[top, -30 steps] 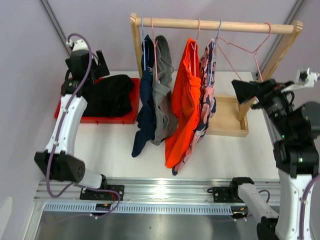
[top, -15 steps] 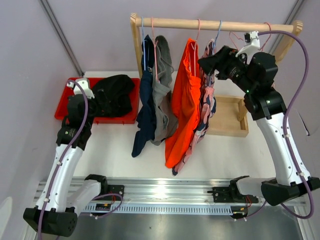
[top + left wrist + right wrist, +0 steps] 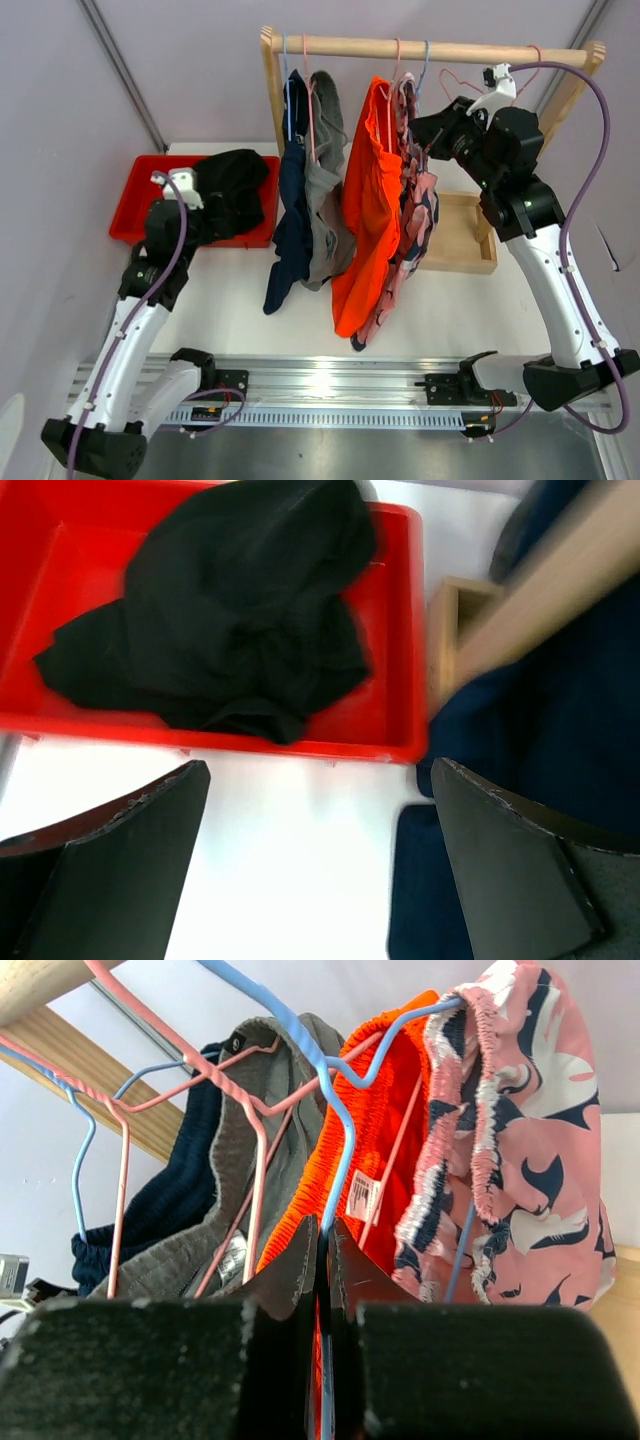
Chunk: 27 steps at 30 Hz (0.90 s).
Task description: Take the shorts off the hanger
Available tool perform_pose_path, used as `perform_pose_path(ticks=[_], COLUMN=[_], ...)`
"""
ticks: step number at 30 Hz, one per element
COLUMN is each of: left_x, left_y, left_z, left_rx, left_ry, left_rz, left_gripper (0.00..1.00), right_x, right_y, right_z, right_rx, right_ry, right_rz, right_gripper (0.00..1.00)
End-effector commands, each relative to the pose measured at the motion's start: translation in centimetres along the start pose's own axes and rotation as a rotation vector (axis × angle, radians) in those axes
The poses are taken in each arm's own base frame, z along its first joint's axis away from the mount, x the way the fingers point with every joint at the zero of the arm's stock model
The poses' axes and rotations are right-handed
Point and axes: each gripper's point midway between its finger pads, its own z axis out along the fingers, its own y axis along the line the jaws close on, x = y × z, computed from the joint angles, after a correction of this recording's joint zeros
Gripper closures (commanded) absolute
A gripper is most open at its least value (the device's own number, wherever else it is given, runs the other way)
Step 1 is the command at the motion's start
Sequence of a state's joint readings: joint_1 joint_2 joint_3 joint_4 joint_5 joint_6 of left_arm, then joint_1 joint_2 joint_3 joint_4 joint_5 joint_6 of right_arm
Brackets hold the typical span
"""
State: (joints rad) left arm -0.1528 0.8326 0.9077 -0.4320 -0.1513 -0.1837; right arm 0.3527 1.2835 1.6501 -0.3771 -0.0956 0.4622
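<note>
Navy (image 3: 290, 230), grey (image 3: 325, 200), orange (image 3: 368, 210) and pink patterned shorts (image 3: 415, 230) hang on wire hangers from the wooden rail (image 3: 480, 52). My right gripper (image 3: 425, 130) is shut on the blue hanger (image 3: 335, 1140) that carries the pink shorts (image 3: 530, 1140); its jaws (image 3: 325, 1228) pinch the wire beside the orange shorts (image 3: 390, 1140). The black shorts (image 3: 228, 190) lie crumpled in the red tray (image 3: 135, 215). My left gripper (image 3: 200, 215) is open and empty over the white table, just in front of the tray (image 3: 390, 630) and black shorts (image 3: 240, 610).
The rack's wooden base box (image 3: 455, 235) stands under the right end of the rail. An empty pink hanger (image 3: 470, 85) hangs by my right wrist. In the left wrist view, navy cloth (image 3: 560, 740) and the rack's wooden post (image 3: 540, 590) lie to the right.
My right arm swung in from the right and closed on the blue hanger, then drew it left; the pink shorts swung. My left arm pulled back from the tray toward the near side.
</note>
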Motion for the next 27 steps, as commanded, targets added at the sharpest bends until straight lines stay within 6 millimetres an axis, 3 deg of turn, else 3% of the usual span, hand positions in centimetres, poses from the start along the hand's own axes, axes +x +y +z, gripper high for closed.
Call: perform_pose_path(ticks=[1, 2, 3, 4, 5, 6, 7, 8, 9, 12, 16, 18, 19, 21, 23, 24, 27], left_x=[-6.5, -7.3, -7.2, -10.3, -10.7, -10.2, -12.3, -12.5, -12.4, -11.8, -8.4, -8.0, -6.7, -6.9, -5.9, -7.0, -5.2], left_y=[-6.4, -7.8, -10.5, -12.1, -13.6, -16.9, -18.3, -19.8, -22.7, -27.7, -34.8, -37.3, -38.9, -40.7, -42.8, -43.3, -45.2], left_z=[-4.2, -5.1, -6.3, -8.5, -9.5, -11.0, -13.1, -14.3, -16.6, -20.4, -21.7, -23.6, -23.4, -24.3, -23.8, -24.3, -23.7], left_rx=[0.192, 0.227, 0.309, 0.372, 0.432, 0.563, 0.632, 0.692, 0.806, 0.981, 1.101, 1.180, 1.189, 1.220, 1.225, 1.234, 1.228], left_ry=[-0.184, -0.208, -0.206, -0.268, -0.271, -0.250, -0.295, -0.301, -0.311, -0.336, -0.286, -0.298, -0.282, -0.296, -0.275, -0.289, -0.262], left_rz=[0.138, 0.171, 0.220, 0.198, 0.191, 0.213, 0.193, 0.194, 0.202, 0.219, 0.265, 0.251, 0.267, 0.252, 0.272, 0.255, 0.284], left_gripper=[0.01, 0.01, 0.01, 0.01, 0.01, 0.01, 0.01, 0.01, 0.01, 0.01, 0.01, 0.01, 0.01, 0.01, 0.01, 0.01, 0.01], right_x=[-3.9, -5.1, -5.9, -6.9, -8.0, -8.6, -9.3, -10.2, -10.2, -10.5, -10.1, -9.8, -9.5, -9.0, -8.4, -8.3, -8.2], right_y=[1.7, 1.9, 2.2, 2.7, 3.4, 3.8, 3.8, 4.2, 4.1, 3.8, 2.1, 0.8, 0.5, 0.1, -0.2, -0.3, -0.4], right_z=[-2.4, -3.0, -3.6, -4.5, -5.3, -5.9, -6.4, -7.3, -7.5, -8.7, -10.1, -11.0, -11.2, -11.7, -12.0, -12.1, -12.9], right_rx=[-0.021, -0.017, -0.018, -0.024, -0.036, -0.048, -0.037, -0.037, -0.031, 0.007, 0.114, 0.183, 0.201, 0.219, 0.228, 0.230, 0.238], right_ry=[-0.131, -0.165, -0.189, -0.219, -0.247, -0.266, -0.288, -0.315, -0.312, -0.318, -0.319, -0.318, -0.315, -0.299, -0.284, -0.280, -0.281], right_rz=[-0.023, -0.029, -0.030, -0.027, -0.023, -0.020, -0.013, -0.005, 0.002, 0.027, 0.085, 0.105, 0.111, 0.115, 0.112, 0.108, 0.092], right_gripper=[1.00, 1.00, 1.00, 1.00, 1.00, 1.00, 1.00, 1.00, 1.00, 1.00, 1.00, 1.00, 1.00, 1.00, 1.00, 1.00, 1.00])
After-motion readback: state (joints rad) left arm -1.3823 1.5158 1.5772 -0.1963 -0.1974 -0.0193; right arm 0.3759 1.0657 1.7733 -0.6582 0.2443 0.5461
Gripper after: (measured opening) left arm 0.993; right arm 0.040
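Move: The pink patterned shorts hang on the blue hanger in the right hand's shut fingers, their middle about 15 cm below that hand and 4 cm back. The orange shorts hang level with them, 6 cm to their left; the empty pink hanger is some 11 cm right and 4 cm ahead of the hand. From the left hand the pink patterned shorts are about 35 cm right, straight level and 4 cm up; the navy shorts hang some 14 cm right of that hand, 2 cm up and about level. The pink patterned shorts are drawn away from the orange pair: the right hand keeps its pinch on the blue hanger and takes it back, right and up, roughly 8 cm each way back and right, turning clockwise nearly 20 degrees. Meanwhile the open left hand swings about 45 cm right towards them, pulling back and arching over before sinking again, its fingers turning clockwise some 70 degrees to point right. ##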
